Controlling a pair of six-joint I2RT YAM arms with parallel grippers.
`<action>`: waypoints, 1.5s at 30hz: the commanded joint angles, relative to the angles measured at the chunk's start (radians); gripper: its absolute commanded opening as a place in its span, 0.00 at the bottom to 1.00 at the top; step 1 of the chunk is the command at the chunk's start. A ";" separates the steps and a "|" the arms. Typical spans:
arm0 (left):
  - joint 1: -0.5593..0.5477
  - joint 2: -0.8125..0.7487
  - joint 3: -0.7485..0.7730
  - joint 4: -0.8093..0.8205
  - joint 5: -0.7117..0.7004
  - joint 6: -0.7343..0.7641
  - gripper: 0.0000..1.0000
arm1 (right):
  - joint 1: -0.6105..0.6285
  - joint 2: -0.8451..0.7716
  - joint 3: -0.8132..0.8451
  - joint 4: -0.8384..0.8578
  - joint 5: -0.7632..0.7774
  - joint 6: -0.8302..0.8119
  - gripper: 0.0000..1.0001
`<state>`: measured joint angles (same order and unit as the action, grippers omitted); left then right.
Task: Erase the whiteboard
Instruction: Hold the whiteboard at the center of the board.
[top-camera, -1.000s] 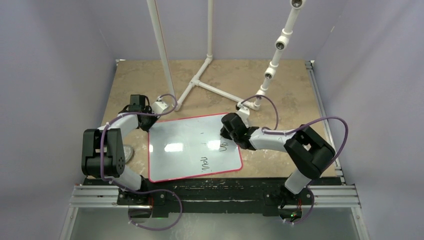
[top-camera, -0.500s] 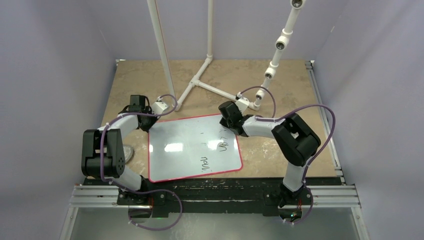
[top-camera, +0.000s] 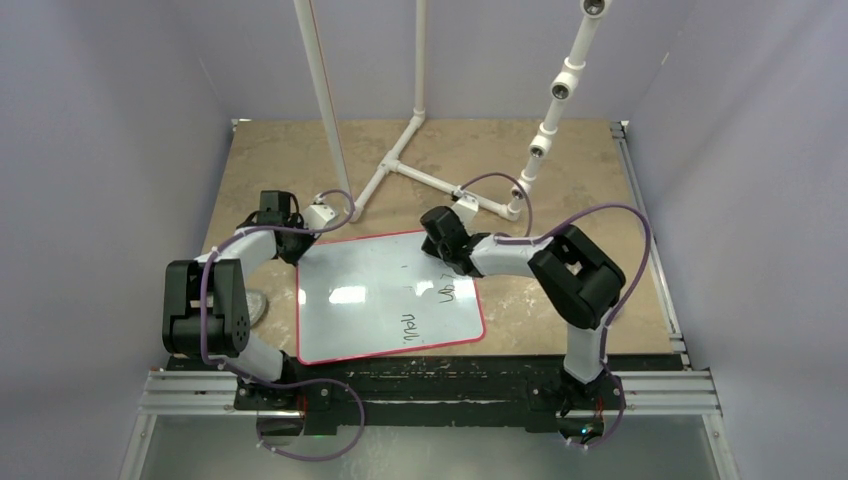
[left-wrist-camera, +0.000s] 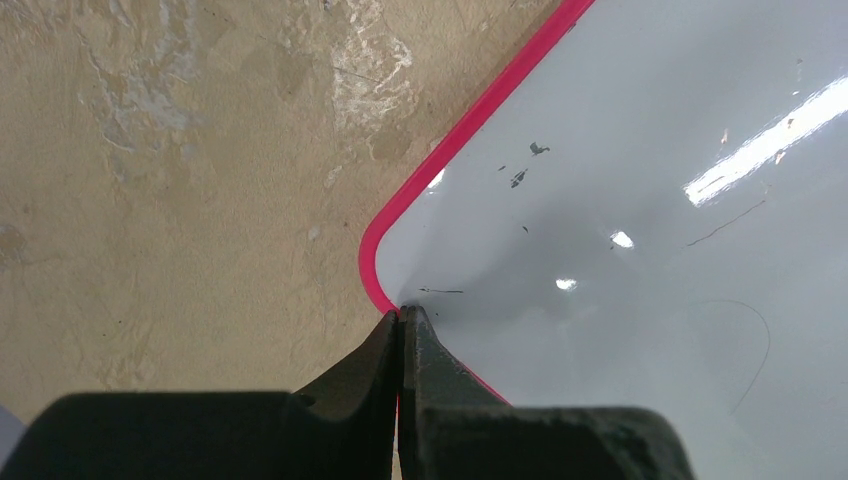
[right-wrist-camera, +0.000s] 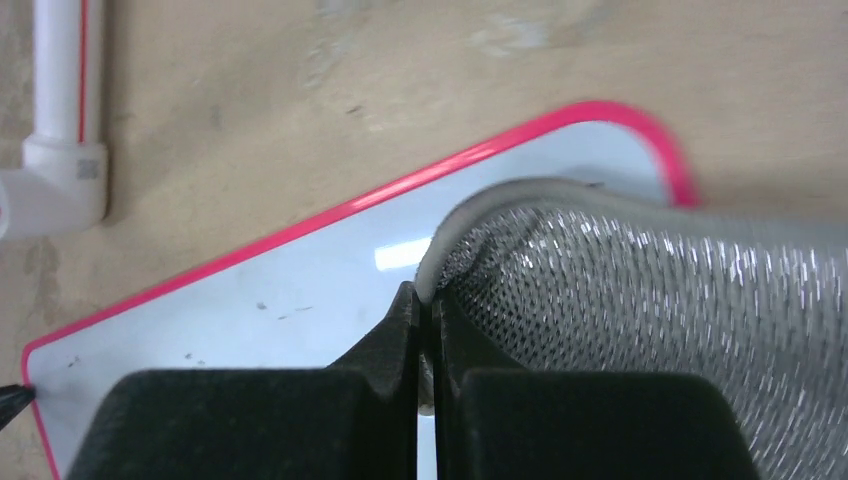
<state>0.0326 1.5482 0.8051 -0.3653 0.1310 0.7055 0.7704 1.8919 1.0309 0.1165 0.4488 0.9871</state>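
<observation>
The whiteboard (top-camera: 365, 300) lies flat on the table, glossy white with a thin red border. Black handwriting (top-camera: 446, 292) shows on its right half, with more (top-camera: 408, 327) nearer the front edge. My left gripper (top-camera: 298, 250) is shut, its tips (left-wrist-camera: 401, 312) set down on the board's (left-wrist-camera: 650, 250) far left corner, right at the red rim. My right gripper (top-camera: 437, 247) is shut on the edge of a silver-grey mesh pad (right-wrist-camera: 650, 300). The pad lies on the board (right-wrist-camera: 250, 310) near its far right corner, just beyond the writing.
A white pipe frame (top-camera: 400, 165) stands on the tan table behind the board, one elbow of it (right-wrist-camera: 55, 170) close to the board's far edge. A small grey round object (top-camera: 256, 304) lies by the left arm. Metal rails (top-camera: 430, 390) run along the near edge.
My right gripper with the pad has slid leftward and a little farther back along the board's far edge. The left gripper has stayed on its corner.
</observation>
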 joint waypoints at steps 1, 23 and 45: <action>0.003 0.058 -0.073 -0.189 0.031 0.004 0.00 | -0.105 -0.070 -0.120 -0.145 0.064 -0.010 0.00; 0.003 0.044 -0.082 -0.191 0.043 0.003 0.00 | 0.152 -0.276 -0.387 -0.173 -0.075 0.052 0.00; 0.003 0.040 -0.075 -0.198 0.053 -0.004 0.00 | 0.216 -0.139 -0.242 -0.218 -0.201 -0.005 0.00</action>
<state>0.0326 1.5318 0.7937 -0.3824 0.1429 0.7189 1.0622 1.8027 0.9237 0.1139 0.2878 0.9722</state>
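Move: The right hand, with the eraser pinched on the board, has the middle of the whiteboard about 12 cm back and 8 cm left. The leftover "can" strokes lie roughly 9 cm back and 4 cm right, "now" some 19 cm back and 4 cm left, all about 3 cm below. The left hand's closed fingers are at the board's far left corner; from them the board's middle is about 9 cm back and 19 cm right. Side to side in quick strokes, the right arm rubs the eraser across the board: some 6 cm right and back left, then about 14 cm towards the base with another right-and-left sweep, ending by the board's middle just beyond "now". It stays nearly level, turning counter-clockwise late, and keeps its grip. The left fingers, still shut, keep holding the far left corner. ##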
